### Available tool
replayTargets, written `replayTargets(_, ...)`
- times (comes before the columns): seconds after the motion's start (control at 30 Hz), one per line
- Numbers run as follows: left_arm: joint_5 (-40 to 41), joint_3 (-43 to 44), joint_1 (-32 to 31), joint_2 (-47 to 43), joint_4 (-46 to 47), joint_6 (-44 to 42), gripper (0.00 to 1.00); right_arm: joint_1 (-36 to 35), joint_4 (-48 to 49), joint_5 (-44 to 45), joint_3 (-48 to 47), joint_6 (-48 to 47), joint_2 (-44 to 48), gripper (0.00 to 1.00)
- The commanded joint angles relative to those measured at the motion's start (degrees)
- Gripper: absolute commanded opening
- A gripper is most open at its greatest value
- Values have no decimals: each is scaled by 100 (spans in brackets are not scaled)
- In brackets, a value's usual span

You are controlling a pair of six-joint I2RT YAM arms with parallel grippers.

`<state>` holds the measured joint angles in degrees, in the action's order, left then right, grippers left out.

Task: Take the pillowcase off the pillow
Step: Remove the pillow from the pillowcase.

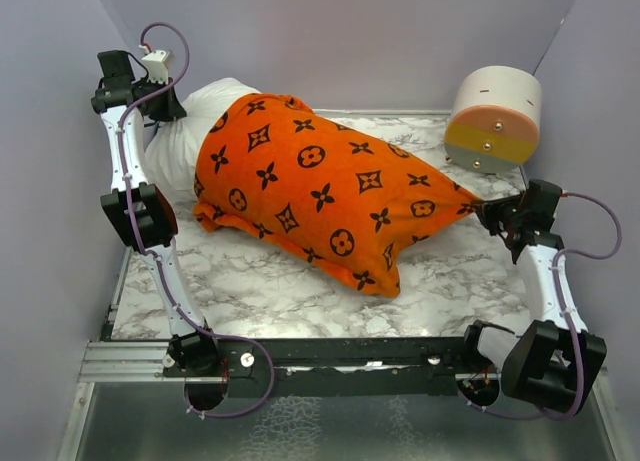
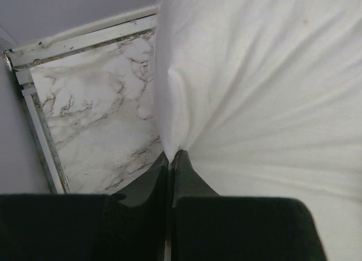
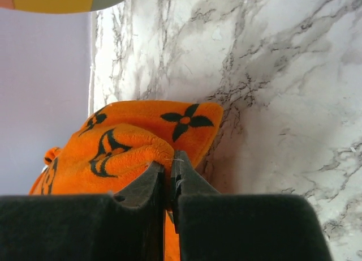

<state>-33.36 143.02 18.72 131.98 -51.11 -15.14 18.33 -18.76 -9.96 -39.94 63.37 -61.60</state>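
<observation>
An orange pillowcase [image 1: 320, 196] with black flower marks covers most of the white pillow [image 1: 190, 131], which lies slantwise across the marble table. The pillow's bare white end sticks out at the far left. My left gripper [image 1: 165, 106] is shut on a pinch of the white pillow [image 2: 254, 91] fabric; its fingertips [image 2: 181, 159] press together at a fold. At the right, my right gripper [image 1: 490, 213] is shut on the pillowcase's corner [image 3: 136, 150], where the orange cloth bunches between the fingertips [image 3: 180, 165].
A white, orange and yellow cylinder [image 1: 493, 118] lies at the far right corner, close behind my right gripper. Grey walls [image 1: 50, 181] close in the marble table [image 1: 280, 291] on three sides. A metal rail [image 1: 330, 356] runs along the near edge.
</observation>
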Motion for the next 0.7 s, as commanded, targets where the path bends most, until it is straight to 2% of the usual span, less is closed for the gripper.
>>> replayTargets(0.0,1786,326,783,-99,1202,-863,0,594,552,855,-364,-615,-131,25)
replayTargets(0.03,1599,305,729,-127,1042,-891,0,523,648,468,-448,-856,-273,45)
replayTargets(0.07,1497,262,660,-160,880,-959,0,365,481,345,-639,-1143,-459,57)
replayTargets(0.17,1393,-41,387,-321,588,-1183,0,-506,42,602,-999,-2079,-572,78)
replayTargets(0.23,1312,-294,292,-449,590,-1160,0,-897,-33,519,-776,-2436,-232,86)
replayTargets(0.3,1256,-444,243,-522,589,-1118,0,-1220,-95,248,-451,-2705,398,90)
replayTargets(0.5,1256,-539,81,-566,533,-1089,0,-2686,-319,-287,750,-3003,2109,90)
replayTargets(0.57,1251,-537,12,-589,527,-1063,0,-3304,-316,-111,963,-3011,2307,90)
replayTargets(0.67,1315,-477,-96,-619,518,-1041,0,-4151,-241,291,929,-3129,1992,90)
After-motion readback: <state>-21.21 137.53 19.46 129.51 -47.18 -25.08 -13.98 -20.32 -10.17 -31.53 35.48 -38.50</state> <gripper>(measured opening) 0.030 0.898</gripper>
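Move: The orange pillowcase is stretched taut from its far-right corner, pinched in the right hand, to the pillow end held by the left. From the right hand, the pillowcase's near corner lies about 19 cm left, 16 back and 12 below; the drawer box stands some 19 cm ahead and 3 right. From the left hand, the pillowcase's middle is roughly 38 cm right, 18 back and 14 below; the bare pillow end's middle is about 7 right, 8 back. The pillowcase corner is let go as the right fingers open wide; after a small jerk to the right, that hand swings left about 18 cm and draws back 10, rising slightly then dipping, turning some 45 degrees counter-clockwise towards the pillowcase's near corner. The left hand keeps its pinch on the pillow and drags it about 6 cm left, then eases back slightly. ##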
